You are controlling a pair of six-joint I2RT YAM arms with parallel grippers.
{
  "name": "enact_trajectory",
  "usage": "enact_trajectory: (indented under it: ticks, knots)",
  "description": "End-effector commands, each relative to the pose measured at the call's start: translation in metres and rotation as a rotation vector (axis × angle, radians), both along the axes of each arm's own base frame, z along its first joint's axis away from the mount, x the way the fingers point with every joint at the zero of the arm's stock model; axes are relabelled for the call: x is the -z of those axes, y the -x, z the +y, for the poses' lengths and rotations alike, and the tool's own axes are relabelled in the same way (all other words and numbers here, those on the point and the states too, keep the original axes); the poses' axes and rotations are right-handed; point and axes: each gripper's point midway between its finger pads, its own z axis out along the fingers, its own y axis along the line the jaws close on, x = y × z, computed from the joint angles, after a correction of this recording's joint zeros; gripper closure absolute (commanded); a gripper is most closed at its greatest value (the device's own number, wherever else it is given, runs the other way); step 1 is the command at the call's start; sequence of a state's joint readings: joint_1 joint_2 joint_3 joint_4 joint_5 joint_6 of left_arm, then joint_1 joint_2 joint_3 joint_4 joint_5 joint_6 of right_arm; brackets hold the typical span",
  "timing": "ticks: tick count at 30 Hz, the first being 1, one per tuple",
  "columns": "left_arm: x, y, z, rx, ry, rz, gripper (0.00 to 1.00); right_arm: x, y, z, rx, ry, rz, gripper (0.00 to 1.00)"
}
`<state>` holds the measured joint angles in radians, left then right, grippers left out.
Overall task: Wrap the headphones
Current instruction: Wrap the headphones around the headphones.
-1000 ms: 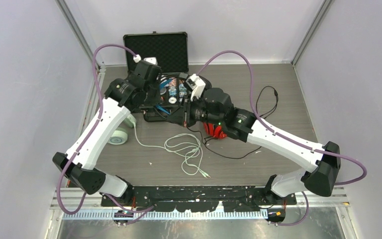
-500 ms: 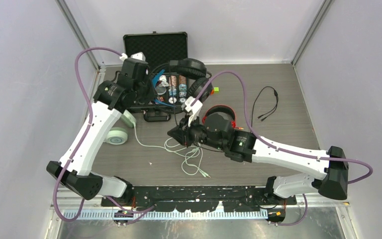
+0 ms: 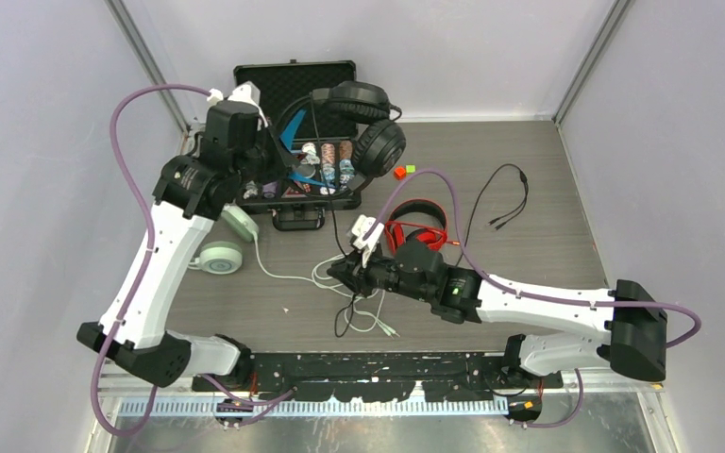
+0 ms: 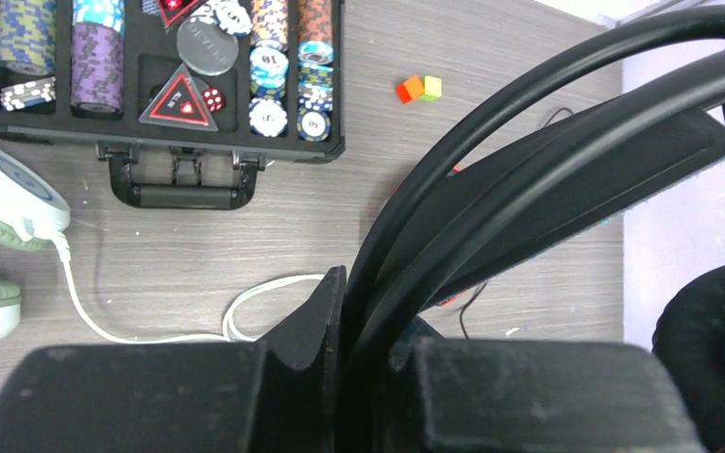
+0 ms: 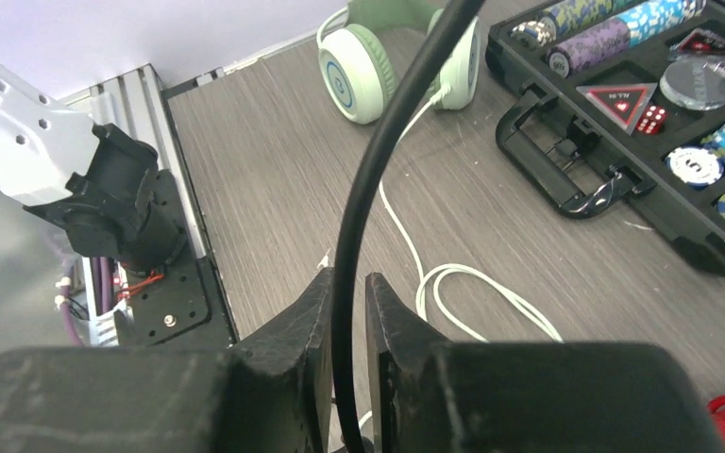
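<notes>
The black headphones (image 3: 354,118) with a blue inner band hang above the case, and my left gripper (image 3: 276,151) is shut on their headband (image 4: 547,160). In the left wrist view the band is pinched between the left gripper (image 4: 363,311) jaws. Their thin black cable (image 5: 378,160) runs down between the jaws of my right gripper (image 5: 347,293), which stand slightly apart with a gap beside the cable. The right gripper (image 3: 333,274) hovers well above the table's front middle. The red headphones (image 3: 415,209) lie behind it. The mint-green headphones (image 3: 227,241) lie at the left, with their white cable (image 3: 340,278) looped in the middle.
An open black case (image 3: 297,90) of poker chips stands at the back, its handle (image 4: 184,193) facing the front. Two small coloured cubes (image 3: 403,171) and a loose black Y-cable (image 3: 505,198) lie to the right. Side walls close in both flanks.
My left arm has lifted the black headphones up and back over the case. My right arm has come forward and down along the black cable, and its jaws have loosened.
</notes>
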<state>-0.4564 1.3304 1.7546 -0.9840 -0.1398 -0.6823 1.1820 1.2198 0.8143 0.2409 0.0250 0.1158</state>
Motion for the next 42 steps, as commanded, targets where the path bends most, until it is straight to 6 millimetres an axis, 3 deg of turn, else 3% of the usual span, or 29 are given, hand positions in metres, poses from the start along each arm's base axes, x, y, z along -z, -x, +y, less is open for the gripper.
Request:
enact_trajectory:
  ticks: [1, 15, 17, 21, 28, 34, 38, 42]
  knots:
    - [-0.073, 0.009, -0.007, 0.026, 0.166, -0.178, 1.00, -0.031, -0.006, 0.008, -0.005, -0.108, -0.139, 0.78]
    - [-0.102, 0.024, -0.012, 0.081, 0.213, -0.214, 1.00, 0.026, -0.013, 0.013, 0.036, -0.100, -0.084, 0.77]
    - [-0.106, 0.027, -0.013, 0.094, 0.220, -0.218, 1.00, 0.028, -0.017, 0.012, 0.058, -0.105, -0.088, 0.79]
    - [-0.108, 0.029, -0.006, 0.097, 0.172, -0.224, 1.00, 0.026, -0.027, -0.001, 0.127, -0.137, -0.075, 0.99]
    - [-0.117, 0.028, 0.021, 0.053, 0.074, -0.255, 1.00, 0.023, -0.030, -0.032, 0.190, -0.156, -0.067, 1.00]
    - [-0.124, 0.027, 0.023, 0.065, 0.070, -0.279, 1.00, 0.027, -0.033, -0.057, 0.246, -0.157, -0.071, 1.00]
    - [-0.124, 0.022, 0.027, 0.047, 0.063, -0.285, 1.00, 0.030, -0.033, -0.062, 0.249, -0.146, -0.076, 1.00]
    - [-0.131, 0.028, 0.012, 0.127, 0.123, -0.297, 1.00, 0.033, -0.036, -0.064, 0.263, -0.136, -0.072, 0.99]
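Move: The black headphones' cable already runs between the right hand's slightly open fingers. From that hand, the headphones are some 19 cm ahead and 13 cm above, the red headphones about 15 cm ahead, 17 cm right and 20 cm below, and the white cable's coil about 22 cm below, 2 cm ahead and 1 cm right. From the left hand, which holds the headband, the gripped stretch of cable is roughly 15 cm back, 8 cm right and 13 cm below. Right hand sinks 5 cm, pinches the cable, draws it right; left raises the headphones some 8 cm. ##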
